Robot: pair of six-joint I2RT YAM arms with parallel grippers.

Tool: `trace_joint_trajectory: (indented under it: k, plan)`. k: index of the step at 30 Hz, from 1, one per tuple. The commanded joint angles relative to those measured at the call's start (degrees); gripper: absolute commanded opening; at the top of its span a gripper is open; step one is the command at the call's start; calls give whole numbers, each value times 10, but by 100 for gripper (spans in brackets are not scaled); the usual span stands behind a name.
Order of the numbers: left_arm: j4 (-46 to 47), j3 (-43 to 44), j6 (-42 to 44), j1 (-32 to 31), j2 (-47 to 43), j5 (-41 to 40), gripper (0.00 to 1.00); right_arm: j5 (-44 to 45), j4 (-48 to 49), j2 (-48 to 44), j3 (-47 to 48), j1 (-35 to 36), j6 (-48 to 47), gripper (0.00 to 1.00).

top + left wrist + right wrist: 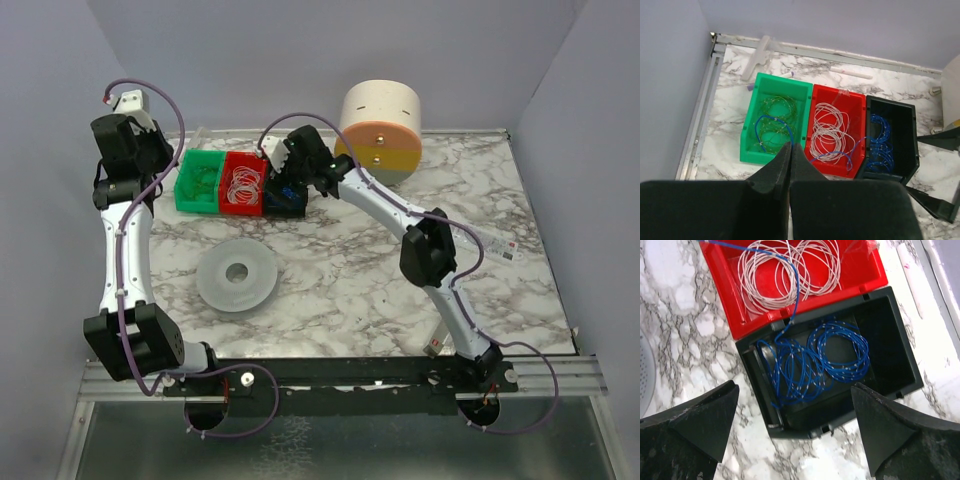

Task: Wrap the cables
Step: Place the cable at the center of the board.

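Observation:
The cables show in every view. Three small bins stand in a row at the back left. The green bin (785, 86) holds green wire. White wire coils (829, 131) lie in the red bin (856, 100), and blue wire coils (810, 360) in the black bin (895, 365). One blue strand (792, 287) trails from the black bin across the red one. My right gripper (794, 386) hangs open over the black bin (283, 205), nothing between its fingers. My left gripper (791, 146) is shut on the blue strand, raised near the green bin.
A frosted white disc spool (237, 275) lies flat on the marble table (350, 280), left of centre. A cream, orange and yellow cylinder (381, 130) stands at the back. A white tube (850, 72) lies behind the bins. Grey walls close in the left, back and right.

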Motion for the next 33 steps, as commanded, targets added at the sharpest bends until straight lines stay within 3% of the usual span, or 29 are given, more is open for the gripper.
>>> trace_joint_trajectory:
  k: [1,10,15,18,26,29,31,33]
  plan:
    - [27,-20,-14,6,-26,46,0,40,44,45,39,6,7,100]
    - [41,-36,-24,13,-36,52,0,42,56,80,29,8,7,92]
    - [44,-36,-29,16,-35,56,0,42,61,95,30,8,11,81]
    - [45,-36,-31,16,-34,57,0,37,59,104,39,8,8,63]
    - [49,-39,-34,17,-32,63,0,37,64,119,50,9,-1,61]
    - [50,-39,-35,18,-33,62,0,37,64,127,58,9,2,49]
    - [51,-40,-36,18,-33,63,0,39,64,132,64,9,3,32]
    - [53,-41,-36,18,-34,64,0,37,63,135,69,9,3,22]
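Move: The right hand hangs wide open over the black box, with the near tangle of the blue cable about 2 cm ahead, 2 cm to its left and 8 cm below. The red box with the white cables stands roughly 5 cm ahead and 13 cm left of this hand; the grey disc lies some 16 cm back and 14 cm left. From the left hand, the tangle is about 5 cm ahead, 26 cm right and 25 cm lower. The right fingers close around the near tangle of blue cable inside the black box, going from fully open to about a third open. To get there the hand sinks about 7 cm, easing some 2 cm forward and 2 cm left, its wrist nearly unchanged. The left hand keeps the cable's other end pinched high up, almost still. ##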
